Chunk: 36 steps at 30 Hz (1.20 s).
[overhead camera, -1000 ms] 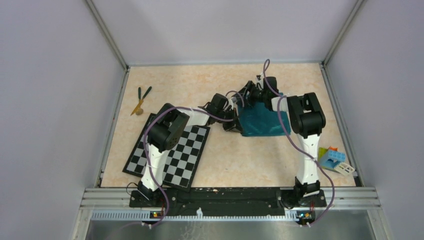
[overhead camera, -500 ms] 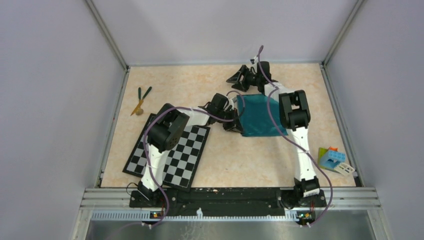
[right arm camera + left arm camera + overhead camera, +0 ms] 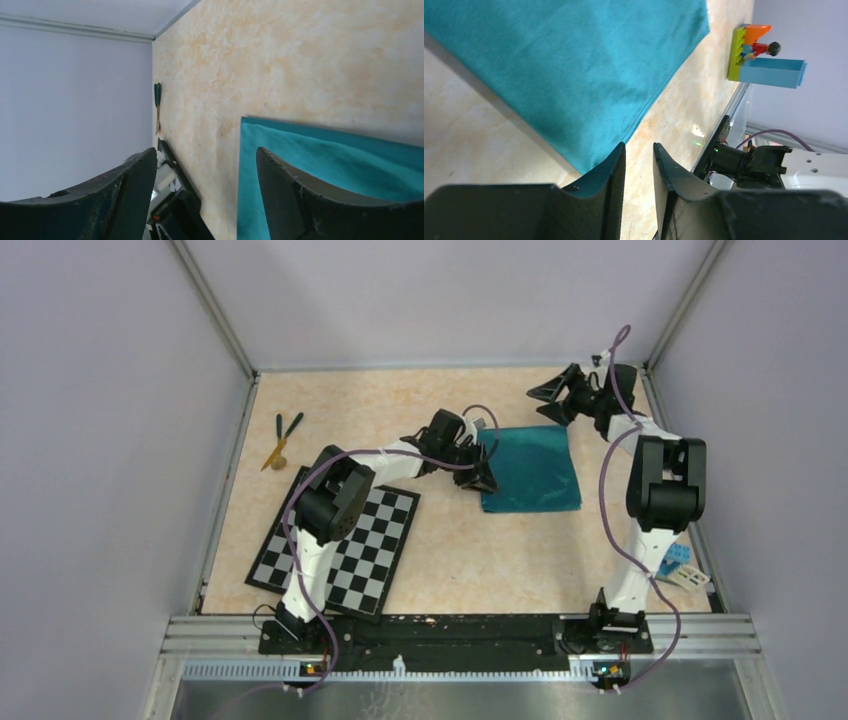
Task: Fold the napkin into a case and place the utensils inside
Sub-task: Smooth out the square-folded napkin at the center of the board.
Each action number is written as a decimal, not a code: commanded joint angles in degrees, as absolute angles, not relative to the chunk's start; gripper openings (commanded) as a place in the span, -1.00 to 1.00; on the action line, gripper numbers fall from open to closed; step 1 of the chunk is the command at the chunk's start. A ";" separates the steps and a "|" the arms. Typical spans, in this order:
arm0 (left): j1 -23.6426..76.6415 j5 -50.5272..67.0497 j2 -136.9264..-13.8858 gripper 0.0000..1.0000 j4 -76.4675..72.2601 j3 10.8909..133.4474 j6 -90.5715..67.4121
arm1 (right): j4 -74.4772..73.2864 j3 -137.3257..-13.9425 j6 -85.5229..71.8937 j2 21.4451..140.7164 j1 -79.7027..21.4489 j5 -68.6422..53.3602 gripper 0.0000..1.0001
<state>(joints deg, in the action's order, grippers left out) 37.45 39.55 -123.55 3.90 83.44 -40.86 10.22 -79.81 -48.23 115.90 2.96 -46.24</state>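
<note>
The teal napkin [image 3: 530, 468] lies flat on the table as a folded rectangle, also seen in the left wrist view [image 3: 569, 65] and the right wrist view [image 3: 325, 170]. My left gripper [image 3: 484, 472] sits low at its left edge. Its jaws [image 3: 639, 146] stand a little apart, bare table showing between them, and the cloth's corner lies just beside one finger. My right gripper [image 3: 543, 403] hangs wide open behind the napkin's far right corner, nothing between its fingers [image 3: 205, 150]. The utensils [image 3: 282, 438] lie together at the far left of the table, small in the right wrist view [image 3: 158, 102].
A black-and-white checkerboard mat [image 3: 340, 540] lies at the front left under the left arm. Blue-and-green toy blocks [image 3: 678, 565] stand at the front right edge, seen also from the left wrist [image 3: 759, 55]. Metal rails and walls border the table.
My right gripper has swung away from the napkin's back edge to the back right and opened wider. My left gripper's jaws have parted off the cloth's left edge, and the napkin now lies flat.
</note>
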 commanded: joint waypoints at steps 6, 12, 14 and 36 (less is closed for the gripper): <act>37.72 41.44 -129.60 -0.54 1.92 86.38 -41.73 | 18.27 -70.68 -46.18 116.67 6.66 -48.60 0.43; 37.68 37.79 -129.38 -0.70 1.43 80.94 -40.67 | 21.79 -70.61 -45.23 121.85 9.09 -47.34 0.43; 37.47 37.46 -129.56 -0.72 1.12 79.38 -40.67 | 21.15 -71.87 -43.89 123.83 9.36 -46.33 0.43; 36.31 36.95 -124.54 -0.73 4.09 73.75 -37.35 | -13.81 -89.91 -30.14 120.72 10.97 -28.61 0.44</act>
<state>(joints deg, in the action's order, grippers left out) 36.29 41.91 -125.99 -5.10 76.16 -41.76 7.77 -88.79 -41.45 131.87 10.63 -43.90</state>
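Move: The napkin's near-left corner lies about 2 cm back and 2 cm left of the left hand, 5 cm below; the napkin's middle is 6 cm ahead and 8 cm right of that hand, and the checkered board's middle 34 cm left and 9 cm back. For the right hand, the napkin's far-right corner is roughly 5 cm ahead, 10 cm right and 14 cm below, the napkin's middle about 4 cm back, 3 cm right. Left sinks 4 cm, pinching the near-left corner; open right drops 10 cm, then forward-right towards the far-right corner. ##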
